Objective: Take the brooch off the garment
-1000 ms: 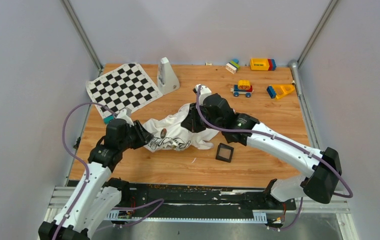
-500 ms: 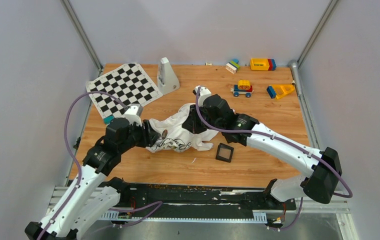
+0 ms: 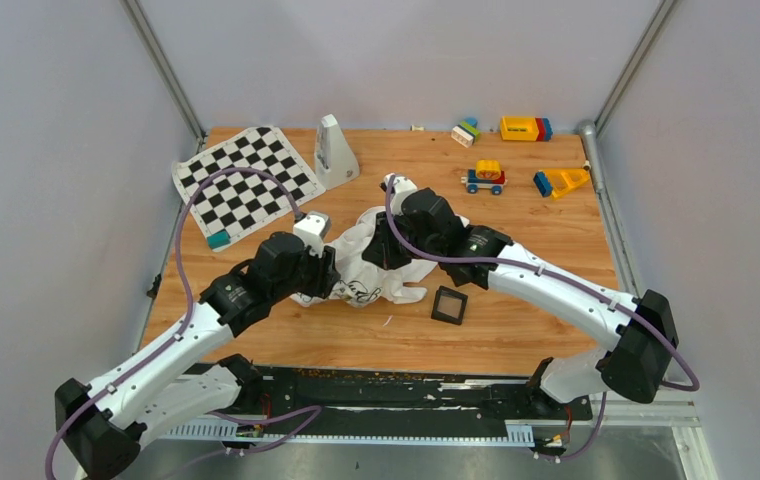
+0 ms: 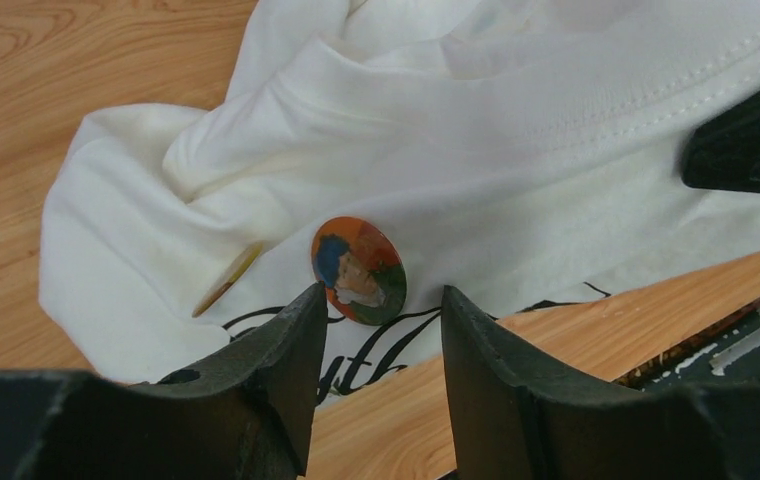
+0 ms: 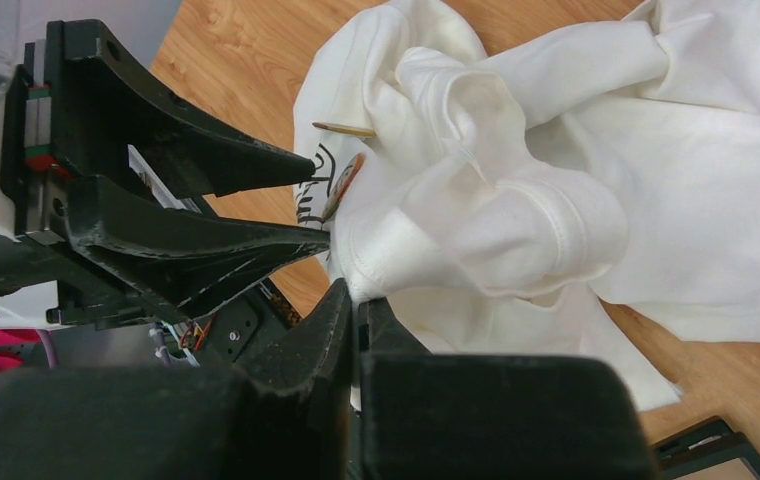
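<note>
The garment (image 3: 364,252) is a crumpled white T-shirt with black script, lying mid-table. The brooch (image 4: 358,271) is a small round ornament with a coloured portrait, pinned above the lettering; it shows edge-on in the right wrist view (image 5: 344,185) and is hidden in the top view. My left gripper (image 4: 382,292) is open, its fingertips just short of the brooch on either side, touching nothing. It sits at the garment's left edge (image 3: 328,272). My right gripper (image 5: 354,295) is shut on a fold of the garment (image 5: 556,150), holding it at the upper right (image 3: 381,250).
A black square frame (image 3: 449,305) lies right of the garment. The chequered mat (image 3: 246,180) and a white cone-shaped object (image 3: 334,150) are at the back left. Toy blocks and a toy car (image 3: 483,177) stand at the back right. A thin golden sliver (image 4: 228,279) pokes from the cloth.
My left arm has swung right and forward to the garment's edge, and its jaws have opened wider. The right gripper has kept its hold on the cloth.
</note>
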`<state>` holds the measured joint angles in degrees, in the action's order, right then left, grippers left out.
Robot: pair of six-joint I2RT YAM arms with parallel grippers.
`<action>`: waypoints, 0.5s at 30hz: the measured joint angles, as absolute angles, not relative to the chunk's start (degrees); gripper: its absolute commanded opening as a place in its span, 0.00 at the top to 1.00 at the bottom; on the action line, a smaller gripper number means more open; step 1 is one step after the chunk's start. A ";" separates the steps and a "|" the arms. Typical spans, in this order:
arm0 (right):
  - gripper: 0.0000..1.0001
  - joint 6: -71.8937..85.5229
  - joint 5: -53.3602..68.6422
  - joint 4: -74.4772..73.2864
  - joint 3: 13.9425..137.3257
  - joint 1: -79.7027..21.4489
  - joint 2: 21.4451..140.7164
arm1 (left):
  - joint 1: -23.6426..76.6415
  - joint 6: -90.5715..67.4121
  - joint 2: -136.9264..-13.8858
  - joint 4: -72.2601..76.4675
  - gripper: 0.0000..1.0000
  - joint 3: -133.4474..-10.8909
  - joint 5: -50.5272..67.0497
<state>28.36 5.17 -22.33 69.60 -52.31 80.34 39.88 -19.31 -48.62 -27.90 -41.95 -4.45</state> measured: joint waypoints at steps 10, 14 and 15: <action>1.00 28.38 5.65 -22.87 69.71 -52.05 80.42 | 40.91 -17.41 -52.73 -27.86 0.96 -43.22 -10.44; 1.00 28.38 5.65 -23.38 69.69 -51.68 80.42 | 40.91 -18.17 -52.60 -29.21 1.00 -44.25 -13.10; 1.00 28.38 5.65 -23.35 69.69 -51.66 80.42 | 40.91 -18.46 -52.47 -29.65 1.00 -44.62 -13.93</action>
<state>28.38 5.65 -23.35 69.69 -51.66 80.42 40.91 -18.46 -52.47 -29.65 -44.62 -13.93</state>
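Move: The painted orange brooch faces the half-open left fingers, about 3 cm ahead of that hand, level sideways and some 2 cm below it. The second, gold-rimmed brooch sits on the cloth about 3 cm farther out than the painted one and 4 cm to its left. The right gripper, holding the garment, is about 11 cm to the left hand's right, 4 cm ahead and 4 cm higher. From the right hand, the painted brooch lies about 11 cm left, 1 cm back and 6 cm below. The painted brooch gets pinched between the left fingertips: they ease forward and slightly down onto it, closing from about half open to shut, then carry on forward while drawing left and coming slightly back up. The left hand travels some 2.5 cm overall, its wrist turning about 10 degrees, while the right hand stays put and keeps its grip on the garment. ##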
